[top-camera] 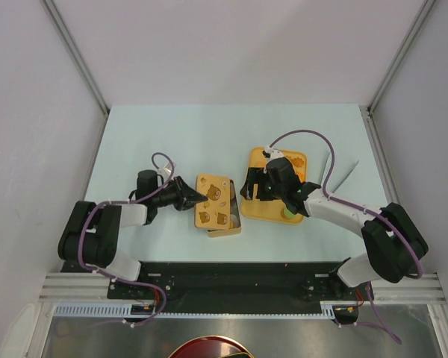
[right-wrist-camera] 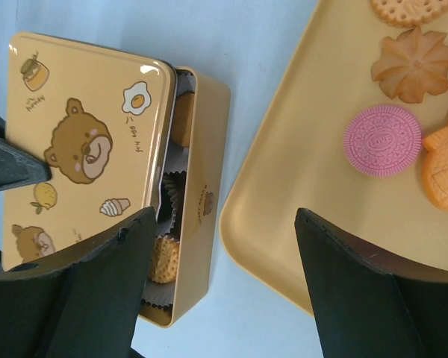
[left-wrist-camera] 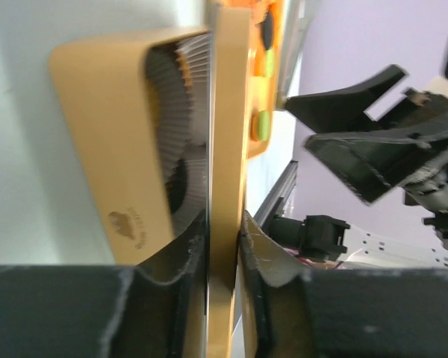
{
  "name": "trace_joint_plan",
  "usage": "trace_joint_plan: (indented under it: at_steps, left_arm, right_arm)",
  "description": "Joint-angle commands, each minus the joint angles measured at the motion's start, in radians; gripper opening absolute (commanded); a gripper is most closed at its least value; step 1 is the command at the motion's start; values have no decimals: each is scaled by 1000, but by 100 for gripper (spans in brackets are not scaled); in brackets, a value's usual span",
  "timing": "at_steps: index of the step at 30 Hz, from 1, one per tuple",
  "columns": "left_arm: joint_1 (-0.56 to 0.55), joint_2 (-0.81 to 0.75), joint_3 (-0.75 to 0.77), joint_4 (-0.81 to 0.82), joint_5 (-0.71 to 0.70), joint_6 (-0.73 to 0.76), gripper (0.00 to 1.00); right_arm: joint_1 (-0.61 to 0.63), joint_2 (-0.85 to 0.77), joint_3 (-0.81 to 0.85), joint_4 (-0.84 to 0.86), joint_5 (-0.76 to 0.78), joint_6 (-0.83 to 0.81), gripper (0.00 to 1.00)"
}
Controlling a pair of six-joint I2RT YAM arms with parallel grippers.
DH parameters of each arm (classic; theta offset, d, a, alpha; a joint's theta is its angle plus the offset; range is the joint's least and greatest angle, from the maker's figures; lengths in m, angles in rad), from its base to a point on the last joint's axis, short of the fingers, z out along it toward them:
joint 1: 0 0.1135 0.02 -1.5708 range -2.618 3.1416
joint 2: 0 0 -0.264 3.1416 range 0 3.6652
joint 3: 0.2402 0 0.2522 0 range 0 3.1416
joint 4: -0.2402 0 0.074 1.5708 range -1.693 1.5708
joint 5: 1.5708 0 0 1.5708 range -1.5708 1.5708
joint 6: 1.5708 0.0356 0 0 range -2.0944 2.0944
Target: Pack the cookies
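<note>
My left gripper is shut on the left edge of the orange bear-printed lid, which lies shifted over the tin. The tin's right strip is left uncovered. In the left wrist view both fingers press the lid's edge at my left gripper. A brown cookie sits in a paper cup inside the tin. More cookies lie on the orange tray: a pink one and a brown flower-shaped one. My right gripper hangs open and holds nothing, over the gap between tin and tray.
The tray sits right of the tin, a narrow strip of pale table between them. A green cookie lies near the tray's front edge. Grey walls enclose the table on three sides.
</note>
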Motion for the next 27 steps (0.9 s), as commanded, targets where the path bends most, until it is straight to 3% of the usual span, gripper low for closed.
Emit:
trace_joint_plan:
  at_steps: [1, 10, 27]
  left_arm:
    - [-8, 41, 38, -132, -37, 69, 26]
    - [-19, 55, 93, -261, -84, 145, 38]
    - [-27, 37, 222, -514, -184, 270, 48]
  right_arm:
    - [-1, 4, 5, 45, -6, -3, 80]
    - [1, 18, 10, 46, -11, -2, 80]
    - [10, 37, 6, 53, -11, 3, 80]
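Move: The left hand has hold of the lid's left edge; the lid's middle lies about 4 cm to its right and 1 cm back. The cookie box it is to cover has its middle some 7 cm to the right, 3 cm back and 4 cm lower, with the cookie tray beyond, about 21 cm right, 4 cm ahead and 7 cm below. From the waiting right hand the box lies about 6 cm left, 5 cm back and 5 cm down. Fingers still around the lid's left edge, the left hand loosens its grip, opening from about a quarter to nearly half, so that the upper finger comes clear of the lid. It first sinks about 1.5 cm towards the box, then stays nearly in place, edging slightly forward as the wrist tips the fingertips some 10 degrees farther down to the right. ##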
